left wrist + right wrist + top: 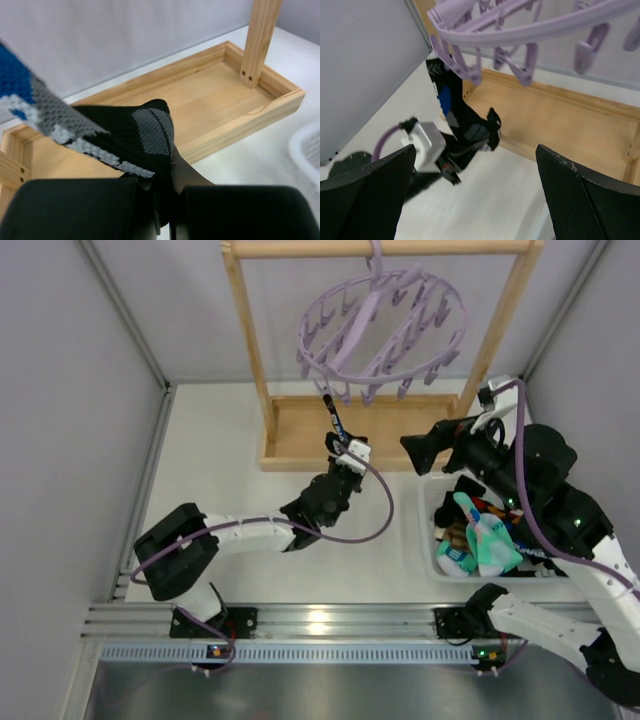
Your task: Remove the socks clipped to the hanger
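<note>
The lavender ring hanger (pixel 385 325) hangs by its hook from the wooden rack, its pegs dangling. One black sock (pixel 331 418) with blue, grey and white patches hangs from a peg at the ring's near left. My left gripper (pixel 340 453) is shut on the sock's lower end. In the left wrist view the sock (pixel 135 132) runs up and left from between the closed left gripper (pixel 167 200). My right gripper (pixel 428 446) stands open to the right, nothing between its fingers. In the right wrist view the hanger (pixel 520 27), the sock (pixel 462 117) and the open right gripper (pixel 477 200) all show.
The wooden rack's tray base (pixel 300 440) lies under the hanger, with uprights at both sides. A white bin (pixel 424 530) at the right holds several loose socks (pixel 488 540) beneath the right arm. Grey walls close in on both sides.
</note>
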Robot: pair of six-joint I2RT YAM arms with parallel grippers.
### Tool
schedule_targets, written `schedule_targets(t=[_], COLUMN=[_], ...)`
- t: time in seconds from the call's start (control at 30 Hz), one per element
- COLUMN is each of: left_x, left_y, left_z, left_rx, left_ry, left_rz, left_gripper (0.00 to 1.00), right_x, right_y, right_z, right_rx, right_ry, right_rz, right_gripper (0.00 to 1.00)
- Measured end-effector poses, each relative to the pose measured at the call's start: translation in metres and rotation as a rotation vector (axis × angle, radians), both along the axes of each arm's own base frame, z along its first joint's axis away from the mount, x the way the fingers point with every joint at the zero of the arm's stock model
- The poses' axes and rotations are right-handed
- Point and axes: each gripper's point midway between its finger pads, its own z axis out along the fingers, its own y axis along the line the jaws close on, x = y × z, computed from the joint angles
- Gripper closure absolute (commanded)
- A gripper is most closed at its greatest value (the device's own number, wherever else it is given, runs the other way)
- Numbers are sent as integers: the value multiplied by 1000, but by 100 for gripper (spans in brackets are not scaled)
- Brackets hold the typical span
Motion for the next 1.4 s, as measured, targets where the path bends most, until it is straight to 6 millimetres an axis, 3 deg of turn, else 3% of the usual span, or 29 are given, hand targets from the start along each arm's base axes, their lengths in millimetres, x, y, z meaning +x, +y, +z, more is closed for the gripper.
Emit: schedule_targets(t=[0.13,0.23,0.3,0.47,0.87,1.1,1.4], left_x=[-21,-31,-39,-54,-53,-55,-59], left_y=[-33,-49,-59,-65,-58,-54,-52], left_z=[18,21,16,4,1,-9,-10], left_rx=[56,112,161,231,231,241,232], left_ry=[-59,-83,-92,-96,-86,-76,-71], left_rz=[72,123,152,173,205,201,187], left_gripper=[100,100,100,100,100,100,100], right_x=[7,15,21,37,66,76,93], right_y=[11,22,29,45,67,64,85], right_z=[31,50,53,32,-7,-13,-35], right_rx=[22,33,26,-35,-186,-229,-266], right_ry=[-26,-38,-29,43,108,99,128], right_rz=[21,47,56,70,90,58,99], right_gripper=[7,14,22,29,34,34,43])
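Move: Ahead and to the left of the open right hand, the clip that still holds the black sock is about 12 cm farther out, 17 cm left and 3 cm lower. The hanger ring's middle lies some 20 cm ahead, 9 cm left and 5 cm up; the sock's toe about 11 cm ahead, 11 cm left and 18 cm down. From the left hand, already pinching that toe, the clip is about 2 cm ahead, 5 cm left and 15 cm above. Keeping its pinch on the toe, the left hand draws the black sock back about 6 cm and 5 cm right, then all but stays there, holding it stretched below the clip. The right hand meanwhile goes forward and left, about 9 cm each way, first rising 5 cm and then sinking past its starting height, rolling its left side down about 15 degrees and partly closing its fingers around the clip's sides. ##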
